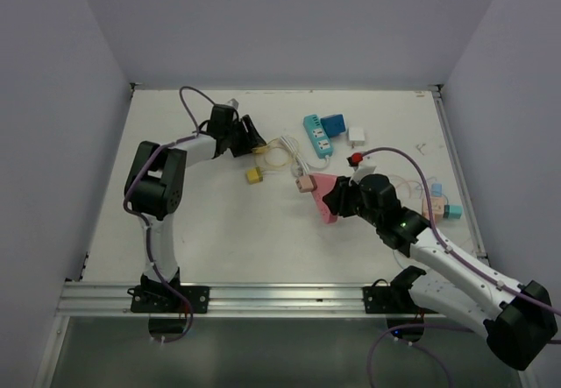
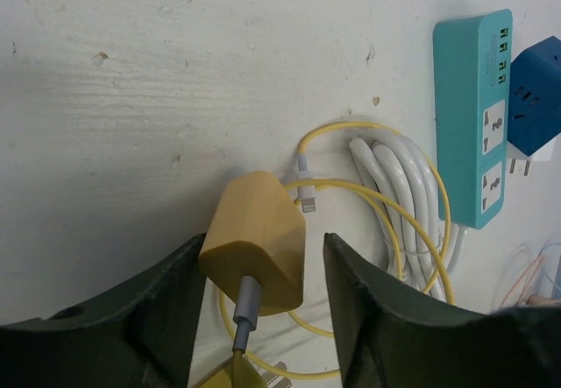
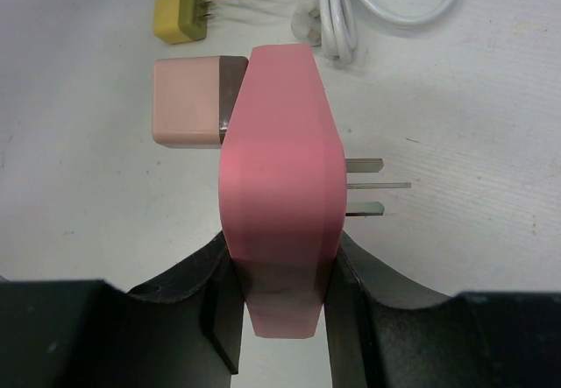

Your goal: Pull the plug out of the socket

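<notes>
My right gripper (image 3: 280, 257) is shut on the narrow end of a pink socket adapter (image 3: 280, 169), whose three metal prongs stick out to the right. A pale pink cube plug (image 3: 188, 103) sits pressed into the socket's left face. In the top view the socket (image 1: 326, 200) lies mid-table, right of centre, with the pale plug (image 1: 305, 183) at its far-left end. My left gripper (image 2: 263, 241) stands open around a yellow charger (image 2: 259, 243) with a grey connector and yellow cable. The charger touches the left finger (image 2: 166, 300), and a gap shows on the right.
An olive-yellow plug (image 1: 253, 175) lies between the arms. A coiled white cable (image 2: 394, 195) and yellow cable loops (image 2: 421, 230) lie beside a teal power strip (image 1: 317, 134). A blue adapter (image 1: 333, 123), a white adapter (image 1: 357, 134) and small coloured pieces (image 1: 438, 204) sit farther right.
</notes>
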Robot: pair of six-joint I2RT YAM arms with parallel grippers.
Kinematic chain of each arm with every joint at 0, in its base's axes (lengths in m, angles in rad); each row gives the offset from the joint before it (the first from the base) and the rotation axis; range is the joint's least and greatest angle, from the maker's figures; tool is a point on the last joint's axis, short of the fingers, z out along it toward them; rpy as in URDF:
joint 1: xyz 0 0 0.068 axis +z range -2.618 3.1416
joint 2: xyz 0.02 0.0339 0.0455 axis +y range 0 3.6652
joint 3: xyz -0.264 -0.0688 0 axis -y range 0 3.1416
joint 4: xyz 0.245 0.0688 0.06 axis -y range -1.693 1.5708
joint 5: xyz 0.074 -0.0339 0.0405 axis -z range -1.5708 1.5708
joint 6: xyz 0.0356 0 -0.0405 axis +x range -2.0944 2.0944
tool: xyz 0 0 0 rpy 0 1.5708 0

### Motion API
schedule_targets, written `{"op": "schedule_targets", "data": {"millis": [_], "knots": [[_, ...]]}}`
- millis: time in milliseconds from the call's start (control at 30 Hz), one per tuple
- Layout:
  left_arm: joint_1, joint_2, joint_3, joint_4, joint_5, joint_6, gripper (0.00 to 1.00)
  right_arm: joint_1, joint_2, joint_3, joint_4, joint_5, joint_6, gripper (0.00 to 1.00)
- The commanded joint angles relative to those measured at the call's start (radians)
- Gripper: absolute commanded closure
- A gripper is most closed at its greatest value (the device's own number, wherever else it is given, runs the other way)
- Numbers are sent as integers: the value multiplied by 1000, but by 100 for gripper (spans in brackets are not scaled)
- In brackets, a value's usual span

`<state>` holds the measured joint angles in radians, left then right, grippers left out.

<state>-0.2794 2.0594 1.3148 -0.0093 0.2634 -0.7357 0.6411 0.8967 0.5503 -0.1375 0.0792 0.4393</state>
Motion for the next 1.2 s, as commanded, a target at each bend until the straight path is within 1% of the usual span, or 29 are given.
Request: {"op": "schedule_targets", "data": {"millis": [0,67,100,167,200,233,333,367,400,567,700,867,933,1067,1167], "knots": [[22,-4,38,11,17,38,37,-3,-27,68,35,-47,-25,100],[26,-22,14,11,10,39,28,-1,-30,69,32,-53,-27,100],[29,-50,3,11,7,41,19,-1,-31,72,30,-64,-31,100],[36,-83,-34,-30,-10,47,10,0,-33,76,27,-75,-36,100],[37,-126,-46,-37,-18,50,4,-3,-32,79,26,-76,-40,100],[39,-146,-57,-55,-33,56,1,0,-30,79,24,-76,-43,100],[43,-237,-98,-101,-53,71,1,0,-18,86,29,-76,-50,100],[45,-292,-132,-104,-55,71,1,0,-15,88,32,-75,-48,100],[46,-320,-149,-103,-58,68,0,0,-10,91,35,-97,-48,100],[49,-494,-202,-196,-84,53,0,0,10,100,53,-125,-50,100],[40,-628,-276,-210,-32,9,0,3,34,103,79,-156,-48,100],[-41,-774,-341,-262,-64,-62,1,6,76,108,131,-185,-36,100],[-85,-807,-371,-274,-107,-115,2,11,87,112,153,-194,-30,100],[-159,-883,-442,-216,-148,-212,3,22,117,117,182,-203,-19,100],[-204,-890,-477,-169,-162,-274,3,31,133,120,196,-208,-13,100]]}}
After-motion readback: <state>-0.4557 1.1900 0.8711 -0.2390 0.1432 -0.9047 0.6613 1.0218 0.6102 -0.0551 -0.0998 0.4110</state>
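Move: Within the left hand's already loosening fingers sits the orange adapter, with the yellow plug some 8 cm nearer the base and the white cord bundle about 12 cm to the right and 2 cm nearer. Its next goal, the pale pink plug on the pink socket, is roughly 20 cm back, 14 cm right and 10 cm higher. From the right hand, gripping that socket, this plug is about 6 cm left, 3 cm ahead and slightly higher. Opening wide, the left hand lets go of the orange adapter, climbs about 15 cm and draws back some 17 cm towards the pale pink plug, bowing out to the left and returning, with its fingers kept spread. Meanwhile the right hand keeps its grip on the pink socket, carrying it 4 to 5 cm left towards the left hand and turning it about 10 degrees counter-clockwise. ##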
